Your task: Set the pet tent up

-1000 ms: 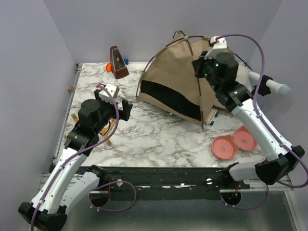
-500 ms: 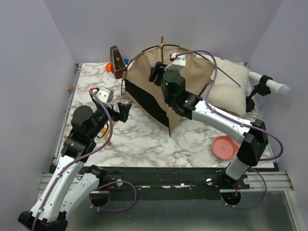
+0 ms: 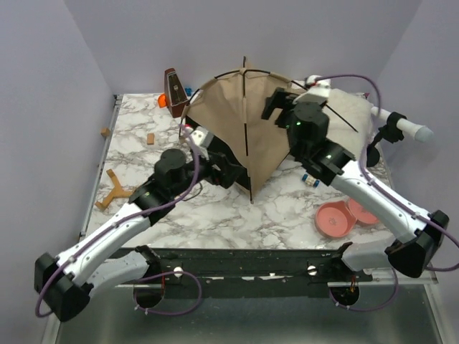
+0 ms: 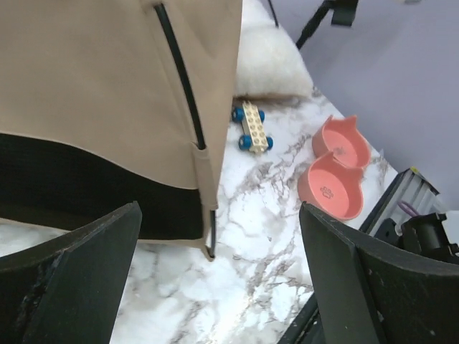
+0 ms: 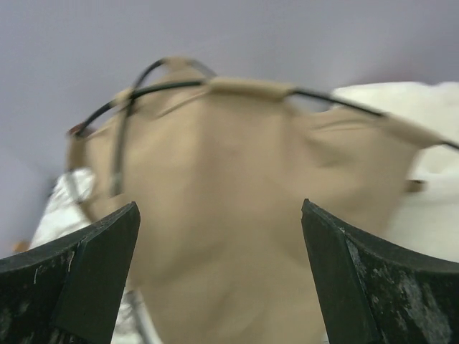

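Observation:
The pet tent [image 3: 229, 118] is tan fabric with a black band low on its left side and thin black poles crossing at the top. It stands at the back middle of the table. My left gripper [image 3: 228, 169] is open, raised beside the black band, near the tent's front corner. In the left wrist view the corner pole end [image 4: 209, 247] lies between the open fingers [image 4: 86, 265], untouched. My right gripper [image 3: 277, 104] is open at the tent's upper right side. In the right wrist view the tan tent wall [image 5: 237, 179] fills the space ahead of it, blurred.
A white pillow [image 3: 351, 118] lies behind the tent on the right. Two pink bowls [image 3: 336, 218] sit front right, and a blue-wheeled toy brick [image 4: 251, 127] lies near the tent. A metronome [image 3: 176, 92], a small wooden block [image 3: 150, 138] and a wooden Y-piece [image 3: 115, 192] are on the left.
The right gripper has opened and let go of the tent after carrying it leftward, then drawn back right. The left arm has reached right to the tent's front.

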You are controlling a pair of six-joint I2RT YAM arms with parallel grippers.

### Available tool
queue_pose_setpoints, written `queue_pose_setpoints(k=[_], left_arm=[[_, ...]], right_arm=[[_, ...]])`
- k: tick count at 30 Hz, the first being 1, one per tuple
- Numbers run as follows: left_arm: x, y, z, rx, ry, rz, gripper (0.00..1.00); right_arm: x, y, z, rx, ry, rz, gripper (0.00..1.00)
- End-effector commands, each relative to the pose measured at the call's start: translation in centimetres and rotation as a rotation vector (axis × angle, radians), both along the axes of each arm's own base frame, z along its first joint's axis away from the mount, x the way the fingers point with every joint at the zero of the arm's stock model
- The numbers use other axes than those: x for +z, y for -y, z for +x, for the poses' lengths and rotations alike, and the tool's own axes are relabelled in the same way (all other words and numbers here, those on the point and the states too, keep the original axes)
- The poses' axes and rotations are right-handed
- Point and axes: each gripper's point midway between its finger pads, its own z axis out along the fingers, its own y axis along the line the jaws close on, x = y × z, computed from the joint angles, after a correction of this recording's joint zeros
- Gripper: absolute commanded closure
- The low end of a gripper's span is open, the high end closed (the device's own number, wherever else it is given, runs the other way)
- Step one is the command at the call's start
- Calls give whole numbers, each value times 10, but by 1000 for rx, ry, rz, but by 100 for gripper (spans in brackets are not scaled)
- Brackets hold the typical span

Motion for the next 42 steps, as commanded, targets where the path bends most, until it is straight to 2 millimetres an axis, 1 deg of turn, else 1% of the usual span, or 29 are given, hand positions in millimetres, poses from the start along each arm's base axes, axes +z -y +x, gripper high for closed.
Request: queue_pose_setpoints(k=[1,2,3,4,8,11,13,14,15,17,18,19,20,21,22,23,25,27,28,30,31,32,34,36,37,38,39,40,42], left_arm=[[-16,35,23,115,-112,-38,1],[-23,42,26,122,-125,-17,1],[-25,48,30,129,-129,2,1],[-34,50,35,155,-141,41,1],[-47,61,48,195,-142,105,2],[-48,72,56,191,-114,116,10],[-53,79,62,189,-110,147,20],[-53,81,66,189,-103,164,29],[-58,81,68,191,-103,190,40],[-60,79,70,191,-85,229,66],[-58,76,70,192,-72,242,76],[-57,72,68,190,-55,258,90],[-54,67,66,183,-32,267,99],[-49,62,63,166,-7,280,100],[-41,56,60,149,28,284,100],[-38,49,56,120,45,299,100],[-25,33,45,46,100,321,100],[-12,10,36,-17,145,354,100],[-8,-1,30,-46,160,375,100],[8,-29,30,-22,229,437,100],[18,-39,28,-25,263,447,100],[21,-51,27,-31,269,459,100],[23,-70,28,-47,268,485,100],[14,-85,29,-83,245,552,100],[5,-93,31,-104,229,592,100],[0,-103,35,-98,215,620,100],[-3,-115,45,-49,211,635,100],[-4,-120,50,-36,207,620,100],[0,-129,58,-14,204,562,100]], right_arm=[[-18,77,1,-181,-57,-14,0],[-20,85,0,-195,-60,-12,0],[-23,91,-4,-197,-62,-10,0],[-24,96,-6,-203,-61,-7,0],[-26,114,-20,-226,-57,-6,0],[-24,124,-28,-245,-48,-7,0],[-20,128,-34,-246,-39,-1,0],[-17,129,-37,-238,-33,3,0],[-16,130,-39,-227,-28,5,0],[-10,128,-45,-185,-10,1,0],[-8,126,-47,-160,-3,-5,0],[-7,124,-49,-138,3,-14,0],[-5,123,-51,-118,9,-23,0],[-2,120,-54,-90,16,-35,0],[0,116,-55,-59,18,-48,0],[3,111,-57,-19,22,-60,0],[6,100,-62,58,7,-93,0],[9,92,-65,120,-17,-124,0],[11,90,-67,133,-27,-129,0],[13,87,-70,162,-51,-141,0],[13,84,-72,183,-62,-147,0],[14,81,-73,204,-70,-153,0],[14,71,-77,265,-84,-152,0],[10,54,-83,367,-99,-150,0],[5,47,-85,409,-114,-157,0],[-1,41,-87,445,-128,-158,0],[-10,37,-87,459,-149,-162,0],[-20,34,-87,475,-171,-167,0],[-40,31,-84,474,-222,-172,0]])
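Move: The tent's near corner pole stands upright in front of the open left hand, about 6 cm ahead, 7 cm to its right and 7 cm below. From that hand the blue-wheeled cart lies some 11 cm ahead, 27 cm right and 27 cm down on the table; the nearer pink bowl is about 1 cm back and 32 cm right, equally low. The same pole is roughly 6 cm back, 3 cm left and 16 cm below the right hand. The tent's near corner pole is pinched well above its foot by the left hand, which first reaches right, down and forward and shuts its fingers, then hauls the pole about 20 cm left while rising some 7 cm, left side rolling up roughly 30 degrees in all. The right hand, open and empty, swings 12 cm right, then draws back and returns partway left. ##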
